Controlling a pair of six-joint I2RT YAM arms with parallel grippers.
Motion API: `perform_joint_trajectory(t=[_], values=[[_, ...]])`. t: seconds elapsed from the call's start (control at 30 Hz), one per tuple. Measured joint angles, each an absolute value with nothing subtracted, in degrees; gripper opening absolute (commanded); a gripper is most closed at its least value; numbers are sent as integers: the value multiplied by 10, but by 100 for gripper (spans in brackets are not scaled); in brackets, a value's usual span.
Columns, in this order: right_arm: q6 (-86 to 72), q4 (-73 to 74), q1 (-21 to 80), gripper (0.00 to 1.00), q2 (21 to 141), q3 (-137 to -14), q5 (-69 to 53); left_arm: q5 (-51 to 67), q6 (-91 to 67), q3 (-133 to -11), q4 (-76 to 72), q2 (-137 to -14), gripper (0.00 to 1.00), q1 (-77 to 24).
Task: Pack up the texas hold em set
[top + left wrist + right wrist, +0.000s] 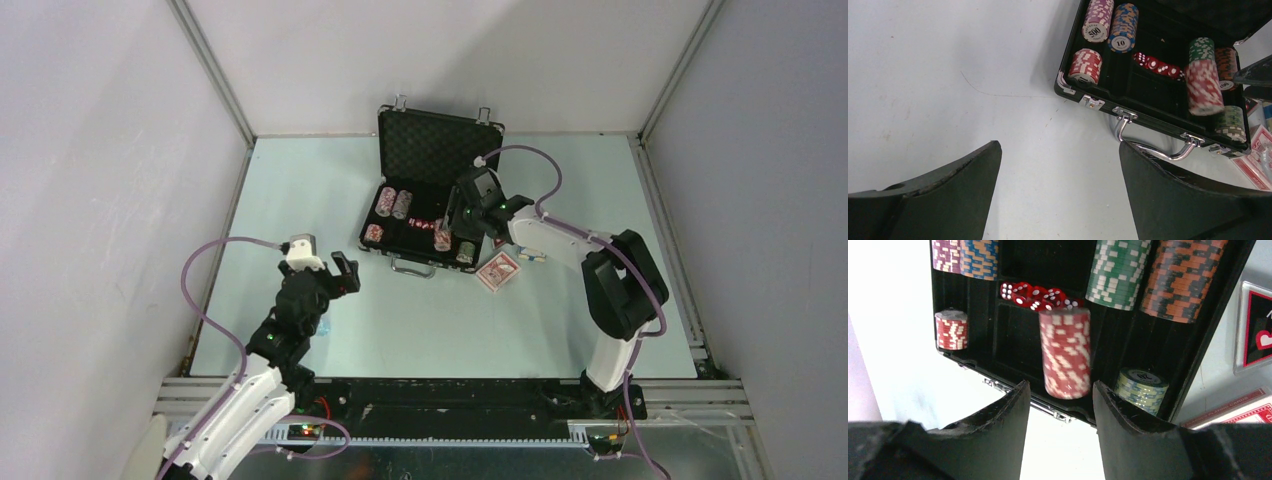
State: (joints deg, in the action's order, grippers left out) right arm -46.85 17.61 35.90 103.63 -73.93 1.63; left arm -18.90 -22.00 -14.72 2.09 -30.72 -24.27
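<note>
The black briefcase [440, 140] lies open at the back middle of the table, lid up and metal handle [1153, 150] towards me. Chip stacks lie in its slots: purple [1096, 20], blue-orange [1123, 27], short red [1085, 65], green [1118, 272] and orange-black [1180, 277]. Red dice [1038, 295] sit in a row. My right gripper [1059, 385] hovers open over the case's front edge. Just beyond its tips a tall red-white stack [1066, 352] looks blurred, next to a pale stack [1140, 390]. My left gripper [1059, 145] is open over bare table.
A red card deck [498, 271] lies on the table by the case's right front corner, with a clear box showing a red-and-black card [1255, 335] beside it. Grey walls enclose the table on the left, back and right.
</note>
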Motion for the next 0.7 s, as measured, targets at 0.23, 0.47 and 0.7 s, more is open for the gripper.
perform_joint_trajectory(t=[0.23,0.47,0.7], values=[[-476,161,359,56,1045,-748,27,-189,-220,-147,21,-310,95,-243],[-465,159,359,64,1048,-749,35,-189,-220,-147,20,-310,95,-243],[-431,190,383,79,1074,-829,57,-189,-220,-147,20,-312,95,-243]])
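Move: The red chip stack is already loose from the right gripper, about 2 cm back, 1 cm left and 5 cm below it, inside the case. From the right gripper and some 7 cm down, the dice lie level ahead and 5 cm left, the green stack 3 cm ahead and 2 cm right, and the pale-green stack 5 cm back and 3 cm right. From the left gripper the red stack is about 8 cm ahead, 21 cm right and 8 cm lower. Let the right gripper hover over the case, easing only about 1 cm forward while its half-open fingers begin to spread clear of the already released red stack. Then draw up, left and a little forward, away from the stack, about 4 cm in all, opening to roughly three quarters and tilting the fingertips up some 5 degrees. ##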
